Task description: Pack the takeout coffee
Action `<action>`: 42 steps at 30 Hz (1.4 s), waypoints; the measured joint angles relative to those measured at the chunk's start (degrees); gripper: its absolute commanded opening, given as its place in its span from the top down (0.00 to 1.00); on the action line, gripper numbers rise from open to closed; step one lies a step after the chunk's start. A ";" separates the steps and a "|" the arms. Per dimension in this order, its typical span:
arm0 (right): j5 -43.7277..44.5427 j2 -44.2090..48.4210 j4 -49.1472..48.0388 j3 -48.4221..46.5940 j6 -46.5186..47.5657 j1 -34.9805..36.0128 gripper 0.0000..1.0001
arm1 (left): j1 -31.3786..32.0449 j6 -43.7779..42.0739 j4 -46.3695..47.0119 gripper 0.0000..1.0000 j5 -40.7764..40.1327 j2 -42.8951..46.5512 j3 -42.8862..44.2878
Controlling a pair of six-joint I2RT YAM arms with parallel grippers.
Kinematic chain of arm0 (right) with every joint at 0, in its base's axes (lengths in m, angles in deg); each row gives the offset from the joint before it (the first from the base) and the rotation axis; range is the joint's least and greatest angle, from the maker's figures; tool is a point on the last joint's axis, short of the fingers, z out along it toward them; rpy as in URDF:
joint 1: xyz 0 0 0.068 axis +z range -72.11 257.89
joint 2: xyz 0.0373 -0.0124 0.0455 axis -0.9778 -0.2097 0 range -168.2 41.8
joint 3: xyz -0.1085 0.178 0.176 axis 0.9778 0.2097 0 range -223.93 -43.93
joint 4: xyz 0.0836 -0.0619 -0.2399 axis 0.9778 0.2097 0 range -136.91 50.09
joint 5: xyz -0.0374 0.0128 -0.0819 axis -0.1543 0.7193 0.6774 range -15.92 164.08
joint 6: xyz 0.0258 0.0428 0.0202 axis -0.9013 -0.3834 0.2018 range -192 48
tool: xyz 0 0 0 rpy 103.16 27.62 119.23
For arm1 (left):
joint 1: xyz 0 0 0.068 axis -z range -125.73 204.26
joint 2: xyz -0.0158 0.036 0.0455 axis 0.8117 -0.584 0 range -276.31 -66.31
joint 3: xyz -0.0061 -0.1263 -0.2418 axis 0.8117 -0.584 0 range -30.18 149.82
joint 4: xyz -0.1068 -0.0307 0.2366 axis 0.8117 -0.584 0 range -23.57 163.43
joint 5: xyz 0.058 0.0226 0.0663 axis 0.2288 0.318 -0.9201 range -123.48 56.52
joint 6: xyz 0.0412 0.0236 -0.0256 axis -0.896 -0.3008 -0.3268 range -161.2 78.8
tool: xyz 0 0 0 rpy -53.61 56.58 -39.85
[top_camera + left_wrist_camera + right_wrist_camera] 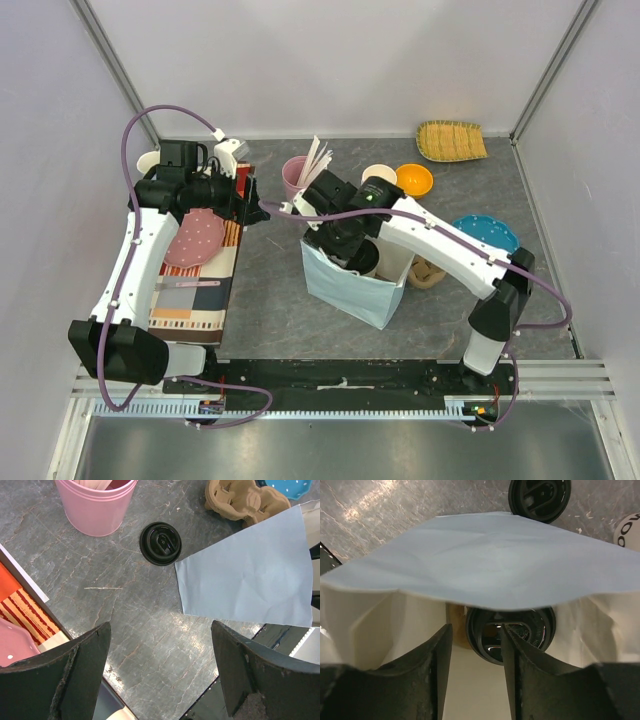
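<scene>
The pale blue paper bag (352,288) stands open in the middle of the table, and it also shows in the right wrist view (485,560) and the left wrist view (250,580). The takeout coffee (527,630) stands inside it, with only its black lid showing; in the top view it lies at the bag's mouth (366,258). My right gripper (472,630) is open in the bag's mouth just above the lid, holding nothing; in the top view it is over the bag (345,242). A second black lid (160,543) sits on the table outside the bag (539,497). My left gripper (161,630) is open and empty above bare table (250,205).
A pink cup of sticks (297,175) stands behind the bag. A cardboard cup carrier (428,272), a blue plate (485,232), an orange bowl (414,180) and a white cup (379,177) are to the right. A pink plate (195,238) lies on a striped mat at left.
</scene>
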 measured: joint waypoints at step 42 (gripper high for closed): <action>3.63 23.63 -16.09 0.15 4.61 0.00 0.02 | 9.49 -1.57 31.12 0.42 -8.31 -31.01 19.87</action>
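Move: Some 20 cm ahead of the left hand, 10 cm to its right and 12 cm below are the wrapped straws in their pink cup. The white paper cups stand about 17 cm to the right of them, level with them; a loose black lid lies about 10 cm nearer and 5 cm right of them. The right hand, already off the lidded coffee cup, has it about 3 cm ahead, 4 cm right and 8 cm below, and the straws some 27 cm ahead, 8 cm left and 8 cm below. Rising almost straight up out of the bag by about 18 cm, the right hand leaves the coffee cup, spreads its half-open fingers wide and swings their tips forward and to the left. The left hand starts later, reaching roughly 20 cm forward and 9 cm right at nearly constant height towards the straws, its fingertips tipping up some 20 degrees and its fingers closing partway. ##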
